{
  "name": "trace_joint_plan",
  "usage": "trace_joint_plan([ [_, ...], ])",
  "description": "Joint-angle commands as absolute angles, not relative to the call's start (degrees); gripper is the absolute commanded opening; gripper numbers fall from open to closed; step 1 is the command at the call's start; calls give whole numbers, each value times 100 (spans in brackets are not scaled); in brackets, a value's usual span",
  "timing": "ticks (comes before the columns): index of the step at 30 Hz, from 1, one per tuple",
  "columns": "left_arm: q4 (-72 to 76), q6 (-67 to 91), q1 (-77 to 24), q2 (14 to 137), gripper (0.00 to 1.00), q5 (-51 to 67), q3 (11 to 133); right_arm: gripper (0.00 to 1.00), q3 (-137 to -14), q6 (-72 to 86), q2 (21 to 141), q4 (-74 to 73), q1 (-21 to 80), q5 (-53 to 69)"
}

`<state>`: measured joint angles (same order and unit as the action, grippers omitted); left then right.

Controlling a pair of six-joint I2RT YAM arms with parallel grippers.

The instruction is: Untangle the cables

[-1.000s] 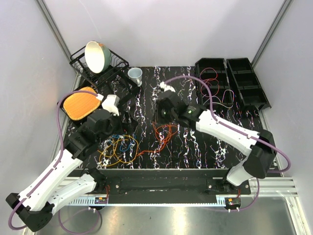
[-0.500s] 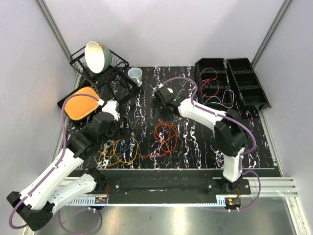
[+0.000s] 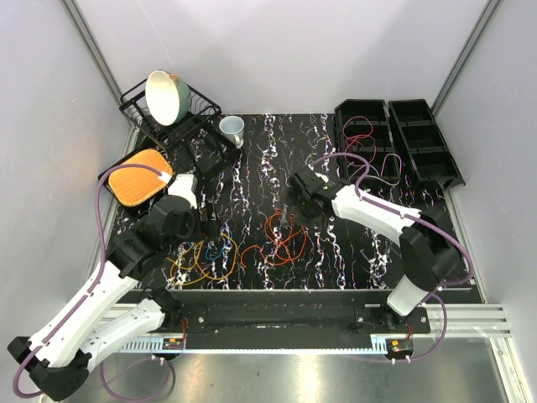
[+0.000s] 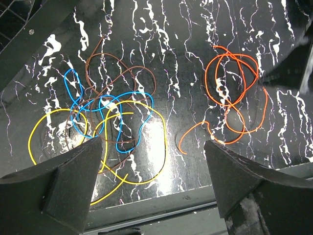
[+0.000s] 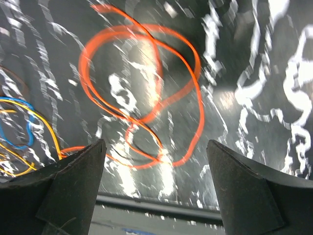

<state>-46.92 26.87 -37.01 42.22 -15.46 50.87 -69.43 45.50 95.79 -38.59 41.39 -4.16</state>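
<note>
A cluster of cables (image 3: 205, 254) lies on the black marbled table at the front left: yellow (image 4: 146, 161), blue (image 4: 105, 105) and brown (image 4: 115, 78) loops crossing one another. An orange cable (image 3: 285, 237) lies apart to their right in loose loops, also seen in the left wrist view (image 4: 230, 93) and the right wrist view (image 5: 146, 88). My left gripper (image 4: 152, 147) hangs open above the tangle. My right gripper (image 5: 155, 144) is open above and behind the orange cable (image 3: 296, 193). Neither holds anything.
Two black bins (image 3: 398, 138) stand at the back right, a red cable (image 3: 362, 138) in the left one. A dish rack (image 3: 180, 117) with a bowl (image 3: 164, 95) sits back left, a white cup (image 3: 232, 128) beside it, and an orange-topped board (image 3: 138, 176) at the left.
My right gripper has gone from shut to open and its arm has swung right and nearer. The orange cable has shifted on the table, its left end now curved. My left wrist shifted slightly.
</note>
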Motion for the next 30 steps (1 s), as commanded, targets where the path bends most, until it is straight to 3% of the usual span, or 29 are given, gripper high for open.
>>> trace_joint_plan([
  [1,-4518,2725,-3727,4079,89,-1679,5089,89,-6523,5159,9334,-3972,4210,-369],
  [12,-4509,2716,-3735,3832,89,-1688,5054,91,-7145,5203,10651,-4289,4438,-667],
  [23,-4509,2725,-3788,3718,89,-1740,5045,84,-7928,5019,11337,-4693,4421,-1046],
  [26,-4517,2725,-3788,3700,89,-1740,5036,74,-7884,5010,11399,-4737,4430,-1090],
  [29,-4509,2733,-3797,3691,89,-1740,5045,53,-7787,4992,11452,-4859,4421,-1151],
  [30,-4509,2733,-3797,3691,89,-1740,5045,42,-7796,4983,11487,-4895,4430,-1230],
])
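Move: The orange cable's loops lie almost beneath the empty right hand, their middle about 3 cm to its left, 1 cm back and 8 cm below. At that same table height, the blue cable lies roughly 22 cm left and 4 cm back of the right hand, and the yellow one about 24 cm left and 8 cm back. From the idle left hand, the orange loops are some 19 cm to the right, 6 cm ahead and 20 cm down. Onto the right-hand part of the orange cable's loops the right hand sinks about 7 cm with open fingers, drawing back some 3 cm on the way. Low over the table it goes forward again nearly as far, the wrist tipping some 15 degrees, then holds its height while the fingers close partway around the strands, not yet shut. ##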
